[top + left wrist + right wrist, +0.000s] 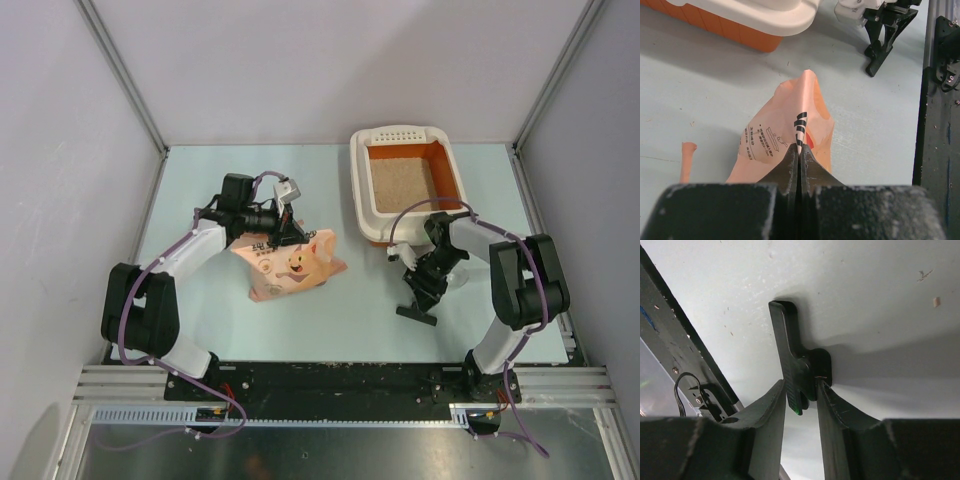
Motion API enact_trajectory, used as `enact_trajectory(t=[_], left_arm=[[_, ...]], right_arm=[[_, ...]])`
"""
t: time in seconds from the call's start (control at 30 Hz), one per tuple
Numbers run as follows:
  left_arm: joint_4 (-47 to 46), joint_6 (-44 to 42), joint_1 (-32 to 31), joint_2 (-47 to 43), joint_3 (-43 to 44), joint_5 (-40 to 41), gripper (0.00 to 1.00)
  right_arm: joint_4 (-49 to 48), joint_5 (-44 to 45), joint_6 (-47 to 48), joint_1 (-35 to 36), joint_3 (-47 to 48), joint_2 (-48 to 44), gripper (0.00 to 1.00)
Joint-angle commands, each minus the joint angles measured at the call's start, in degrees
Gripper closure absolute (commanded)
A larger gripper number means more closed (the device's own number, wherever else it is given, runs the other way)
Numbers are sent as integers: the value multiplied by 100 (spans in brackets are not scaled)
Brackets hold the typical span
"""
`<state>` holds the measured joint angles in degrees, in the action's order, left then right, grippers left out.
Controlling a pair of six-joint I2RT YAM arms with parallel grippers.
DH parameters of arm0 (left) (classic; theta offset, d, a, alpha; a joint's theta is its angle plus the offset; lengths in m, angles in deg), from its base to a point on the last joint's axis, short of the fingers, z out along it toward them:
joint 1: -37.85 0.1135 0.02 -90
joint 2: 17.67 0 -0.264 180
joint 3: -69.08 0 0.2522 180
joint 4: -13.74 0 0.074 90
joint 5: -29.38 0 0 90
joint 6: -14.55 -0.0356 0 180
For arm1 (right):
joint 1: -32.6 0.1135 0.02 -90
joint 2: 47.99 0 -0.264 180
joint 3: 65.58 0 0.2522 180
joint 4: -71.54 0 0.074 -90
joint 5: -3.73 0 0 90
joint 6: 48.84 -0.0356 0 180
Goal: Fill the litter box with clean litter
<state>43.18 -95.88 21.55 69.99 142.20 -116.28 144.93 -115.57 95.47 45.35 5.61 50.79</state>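
Note:
The litter box (405, 135) stands at the back right, cream rim and orange walls, with tan clean litter (403, 182) on its floor. The pink-peach litter bag (295, 265) lies left of centre. My left gripper (288, 235) is shut on the bag's upper edge; in the left wrist view the bag (775, 145) is pinched flat where my left gripper (799, 150) meets it. My right gripper (425, 290) hangs just in front of the box, its jaws closing on a black clip (418, 312). In the right wrist view the clip (790, 345) sits between the fingers of my right gripper (801, 390), on the table.
A torn pink strip (687, 160) lies on the table beside the bag. The litter box's near corner (755, 15) shows beyond the bag. A black metal rail (330, 380) runs along the near edge, and enclosure walls stand on three sides.

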Motion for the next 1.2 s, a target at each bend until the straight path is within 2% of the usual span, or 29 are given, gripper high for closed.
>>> enact_trajectory(t=[0.0,0.03,0.1,0.13,0.2,0.43,0.57,0.73,0.9,1.17], left_arm=[[-92,56,-102,-153,235,-33,99],[-92,48,-102,-152,235,-24,100],[-83,48,-102,-144,243,-33,99],[-83,56,-102,-144,252,-33,99],[-83,56,-102,-161,244,-41,100],[-83,4,-111,-144,235,-85,99],[-74,-32,-120,-126,270,-147,99],[-83,-67,-146,-100,314,-165,99],[-83,-111,-181,-65,340,-182,99],[-74,-67,-190,-12,437,-182,96]], right_arm=[[74,3,133,52,-30,-202,68],[92,-23,142,60,-21,-201,77],[136,-119,168,96,-13,-254,83],[162,-172,194,131,5,-350,91],[285,-339,221,218,49,-473,100],[514,-568,177,868,523,-1553,100],[339,-401,151,1370,1111,-1739,100],[84,-436,-77,1634,2234,-1354,100],[-470,-577,-630,1765,2957,-739,100],[-918,-357,-886,2143,3941,132,100]])
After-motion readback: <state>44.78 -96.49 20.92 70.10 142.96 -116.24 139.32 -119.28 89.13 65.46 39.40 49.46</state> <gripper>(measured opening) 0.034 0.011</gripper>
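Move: The black clip lies flat just under my open right fingers, its middle about 2 cm back and 2 cm left of them, 1 cm down. The bag's folded top end, where the clip goes next, is some 22 cm left, 11 cm ahead and 12 cm up. The clear cup is 6 cm right and 7 cm ahead; the litter box's middle is 29 cm ahead, 3 cm left. From my left hand the clip is about 30 cm right, 12 cm back and 15 cm down. I shut my right fingers on the black clip's raised part and lift it off the table after a slight draw back. Then I carry it in one quick sweep, some 17 cm up, 17 cm left and 10 cm forward, towards the bag's folded top, tilting my fingers some 40 degrees from steeply down to slant out leftwards. My left hand stays put, still pinching the bag's top. ##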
